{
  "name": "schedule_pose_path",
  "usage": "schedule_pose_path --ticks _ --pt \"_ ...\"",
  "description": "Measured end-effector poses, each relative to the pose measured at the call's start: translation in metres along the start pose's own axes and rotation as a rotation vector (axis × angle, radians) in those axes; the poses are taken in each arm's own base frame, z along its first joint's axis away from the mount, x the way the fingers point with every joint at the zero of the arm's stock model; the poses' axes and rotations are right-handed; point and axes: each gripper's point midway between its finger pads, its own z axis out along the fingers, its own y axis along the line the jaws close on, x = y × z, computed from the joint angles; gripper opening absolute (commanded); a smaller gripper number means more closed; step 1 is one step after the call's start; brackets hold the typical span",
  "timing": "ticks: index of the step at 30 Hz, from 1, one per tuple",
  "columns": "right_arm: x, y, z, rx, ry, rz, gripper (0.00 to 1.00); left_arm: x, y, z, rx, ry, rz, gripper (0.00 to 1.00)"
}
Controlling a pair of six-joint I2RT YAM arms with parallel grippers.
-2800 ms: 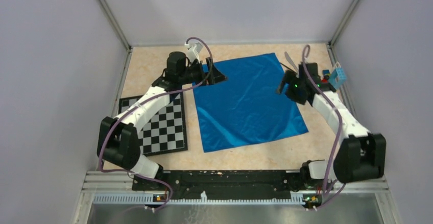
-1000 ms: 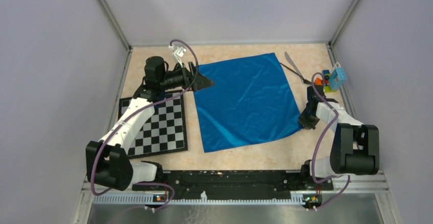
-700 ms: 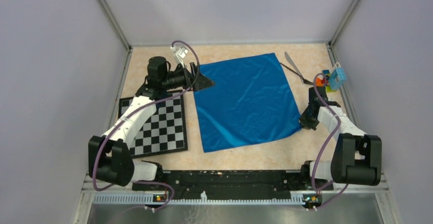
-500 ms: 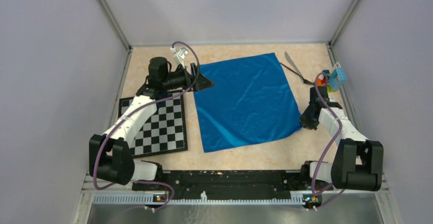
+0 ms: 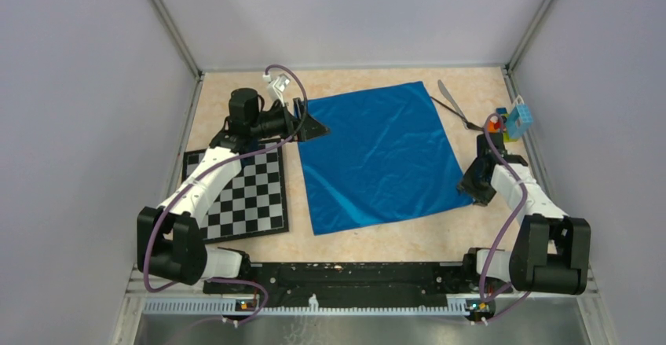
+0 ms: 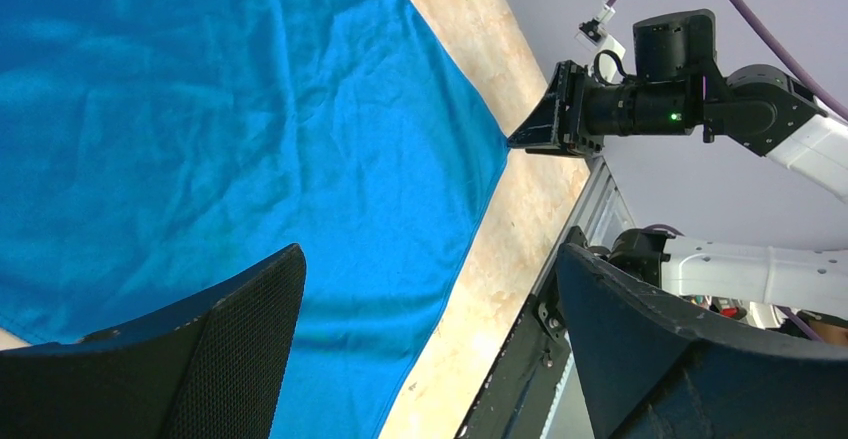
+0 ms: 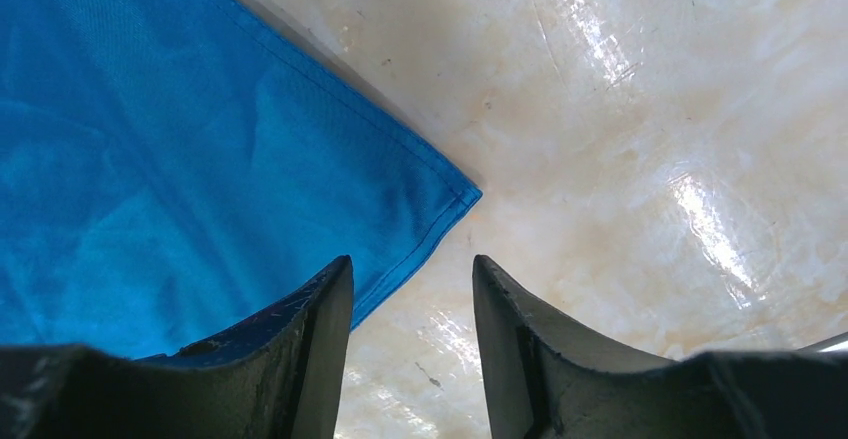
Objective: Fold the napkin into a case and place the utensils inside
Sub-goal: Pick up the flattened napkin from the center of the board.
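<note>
The blue napkin (image 5: pixel 377 156) lies spread flat in the middle of the table. My left gripper (image 5: pixel 318 129) hovers wide open at its far left corner, and the cloth (image 6: pixel 250 109) fills the left wrist view below the left gripper (image 6: pixel 430 259). My right gripper (image 5: pixel 477 188) is low at the near right corner. In the right wrist view the right gripper (image 7: pixel 412 269) is open with the napkin's edge and bare table in the gap; the napkin (image 7: pixel 200 159) ends just ahead, its hem under the left finger (image 7: pixel 310 349). The utensils lie at the back right: a silver one (image 5: pixel 446 93) and a thin black one (image 5: pixel 458 114).
A chessboard (image 5: pixel 243 196) lies left of the napkin, under the left arm. Small colourful toy blocks (image 5: pixel 506 121) sit against the right wall near the utensils. Walls close in the table on three sides. The rail with the arm bases (image 5: pixel 345 274) runs along the near edge.
The right gripper came from the middle of the napkin's right edge to its near right corner, and its jaws have just spread apart. The left gripper drew back slightly left over the cloth and stays wide open.
</note>
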Motion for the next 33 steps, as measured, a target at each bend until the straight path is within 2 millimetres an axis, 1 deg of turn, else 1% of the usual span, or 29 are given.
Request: schedule_pose_path --ticks 4,10,16,21,23,28,30,33 --pt "-0.001 -0.001 0.002 0.012 0.000 -0.006 0.48 -0.001 -0.002 0.000 0.009 -0.001 0.003 0.99" --pt "0.004 -0.003 0.014 0.044 0.045 -0.026 0.47 -0.001 -0.004 -0.001 0.021 0.001 0.002 0.99" --pt "-0.001 0.001 0.021 0.037 0.031 -0.035 0.47 -0.004 -0.005 -0.003 0.030 -0.006 -0.001 0.99" --pt "-0.001 0.002 0.028 0.040 0.041 -0.045 0.45 -0.009 -0.008 -0.008 0.035 -0.023 0.009 0.99" --pt "-0.002 0.003 0.028 0.034 0.036 -0.045 0.39 -0.010 -0.009 -0.009 0.037 -0.026 0.011 0.99" --pt "-0.007 0.008 0.031 0.013 0.013 -0.045 0.08 -0.011 -0.009 -0.011 0.040 -0.028 0.011 0.99" --pt "-0.009 0.010 0.032 0.004 0.003 -0.044 0.01 -0.011 -0.009 -0.011 0.040 -0.028 0.011 0.99" --pt "-0.010 0.011 0.031 -0.004 -0.006 -0.044 0.00 -0.011 -0.008 -0.011 0.039 -0.028 0.010 0.99"
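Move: Just under the half-open right fingers is the napkin's near right corner, only about 1 cm ahead, 1 cm right and 3 cm below. The napkin's middle lies some 16 cm ahead and 26 cm left of that hand; the dark utensil lies about 30 cm ahead and 1 cm right, the toy blocks roughly 24 cm ahead and 14 cm right. From the left hand the corner is about 44 cm right, 10 cm back and 24 cm lower. Sinking about 2.5 cm onto the napkin's near right corner, the right hand also slides some 2 cm forward, low over the table, fingers still pointing down and tipping less than 5 degrees. Near the end of the slide its half-open fingers close almost fully and pinch the cloth just in from the corner tip. ##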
